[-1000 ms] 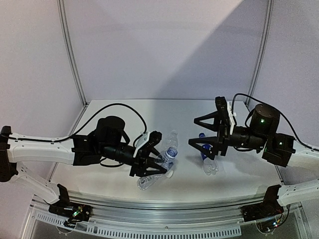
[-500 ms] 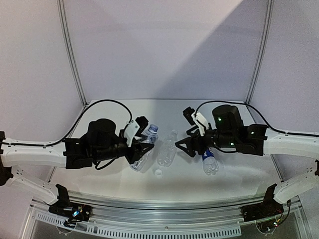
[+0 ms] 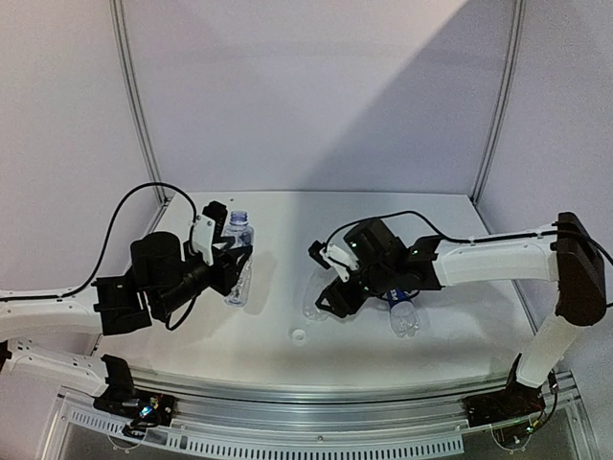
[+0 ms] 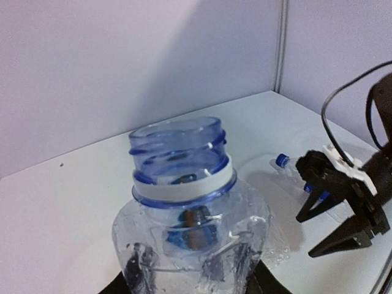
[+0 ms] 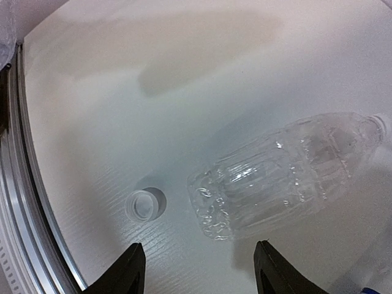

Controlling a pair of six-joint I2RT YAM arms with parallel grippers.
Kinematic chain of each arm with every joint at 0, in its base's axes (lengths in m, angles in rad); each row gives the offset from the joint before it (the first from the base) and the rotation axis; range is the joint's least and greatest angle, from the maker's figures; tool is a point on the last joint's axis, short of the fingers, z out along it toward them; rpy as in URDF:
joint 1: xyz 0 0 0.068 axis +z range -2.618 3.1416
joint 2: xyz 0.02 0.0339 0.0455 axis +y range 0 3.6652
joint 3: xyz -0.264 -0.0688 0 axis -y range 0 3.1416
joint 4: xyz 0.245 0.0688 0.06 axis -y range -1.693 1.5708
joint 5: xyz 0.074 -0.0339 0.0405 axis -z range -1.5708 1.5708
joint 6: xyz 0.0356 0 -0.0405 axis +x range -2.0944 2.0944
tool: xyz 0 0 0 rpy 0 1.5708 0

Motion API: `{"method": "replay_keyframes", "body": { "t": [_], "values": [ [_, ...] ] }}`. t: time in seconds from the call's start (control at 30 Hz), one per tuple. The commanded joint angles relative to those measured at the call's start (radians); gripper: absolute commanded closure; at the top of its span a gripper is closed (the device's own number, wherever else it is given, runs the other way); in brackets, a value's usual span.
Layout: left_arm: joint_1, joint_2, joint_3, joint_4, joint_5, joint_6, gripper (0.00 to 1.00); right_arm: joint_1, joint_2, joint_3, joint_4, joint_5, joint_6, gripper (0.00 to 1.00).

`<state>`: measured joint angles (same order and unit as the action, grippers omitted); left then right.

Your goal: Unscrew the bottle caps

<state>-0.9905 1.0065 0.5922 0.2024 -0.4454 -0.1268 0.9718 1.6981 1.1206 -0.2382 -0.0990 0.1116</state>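
My left gripper (image 3: 233, 261) is shut on a clear dented bottle (image 4: 190, 245), holding it upright above the table's left side. The bottle's blue-tinted neck (image 4: 179, 150) is open, with no cap and a white ring below the thread. A loose white cap (image 5: 142, 205) lies open side up near the front edge (image 3: 299, 335). My right gripper (image 5: 199, 269) hangs open just above the table, by the base of a second clear bottle (image 5: 288, 177) that lies on its side. Nothing is between its fingers. A blue-label bottle (image 3: 404, 316) lies to the right, with its blue cap (image 4: 280, 160) on.
A metal rail (image 5: 18, 184) runs along the table's front edge, close to the loose cap. Grey booth walls with upright posts (image 3: 134, 105) close the back and sides. The right arm (image 3: 479, 259) stretches across the blue-label bottle.
My left arm carried its bottle back and to the left and stood it more upright. My right gripper swung left and down over the lying clear bottle, its jaws narrower than before.
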Motion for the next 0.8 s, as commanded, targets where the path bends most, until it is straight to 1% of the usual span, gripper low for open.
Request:
{"method": "replay_keyframes", "body": {
  "t": [0.0,0.1,0.27,0.33,0.47,0.5,0.57,0.67,0.77],
  "values": [
    [0.039,-0.027,-0.070,0.087,-0.083,-0.068,1.00,0.052,0.063,0.062,-0.044,0.026,-0.004,0.38],
    [0.046,-0.044,-0.113,0.160,-0.068,-0.081,1.00,0.083,0.109,0.097,-0.064,0.062,-0.013,0.38],
    [0.056,-0.051,-0.138,0.196,-0.064,-0.089,1.00,0.095,0.129,0.103,-0.048,0.013,-0.007,0.38],
    [0.056,-0.054,-0.143,0.203,-0.074,-0.093,1.00,0.112,0.143,0.121,-0.062,0.019,-0.019,0.37],
    [0.056,-0.079,-0.156,0.214,-0.078,-0.094,1.00,0.161,0.238,0.218,-0.156,0.092,-0.052,0.37],
    [0.056,-0.087,-0.158,0.215,-0.081,-0.093,1.00,0.172,0.259,0.233,-0.176,0.137,-0.058,0.36],
    [0.056,-0.108,-0.163,0.214,-0.085,-0.093,1.00,0.188,0.304,0.286,-0.212,0.177,-0.064,0.36],
    [0.056,-0.135,-0.172,0.215,-0.085,-0.090,1.00,0.199,0.352,0.320,-0.239,0.199,-0.061,0.36],
    [0.056,-0.146,-0.176,0.215,-0.084,-0.088,1.00,0.199,0.357,0.325,-0.240,0.200,-0.055,0.37]
  ]
}}
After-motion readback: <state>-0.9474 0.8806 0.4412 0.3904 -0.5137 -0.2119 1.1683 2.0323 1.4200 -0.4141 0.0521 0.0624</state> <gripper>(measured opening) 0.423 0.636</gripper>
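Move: The loose cap lies on the table about 8 cm to the right hand's left, 4 cm nearer the base and some 10 cm below it. The clear bottle lying down has its middle about 10 cm ahead, 3 cm left and 8 cm below; the Pepsi bottle is about 8 cm ahead, 16 cm right and 8 cm below. From the left hand, the cap is roughly 12 cm right, 6 cm back and 23 cm below. Leftward, down and somewhat back, the right hand travels about 10 cm towards the loose cap, its fingers tilting some 15 degrees nearer to straight down and staying open, so that the cap comes between and just beyond their tips. The left hand keeps its grip on the uncapped bottle and carries it about 4 cm left, dipping slightly, then rising, with a small roll. ##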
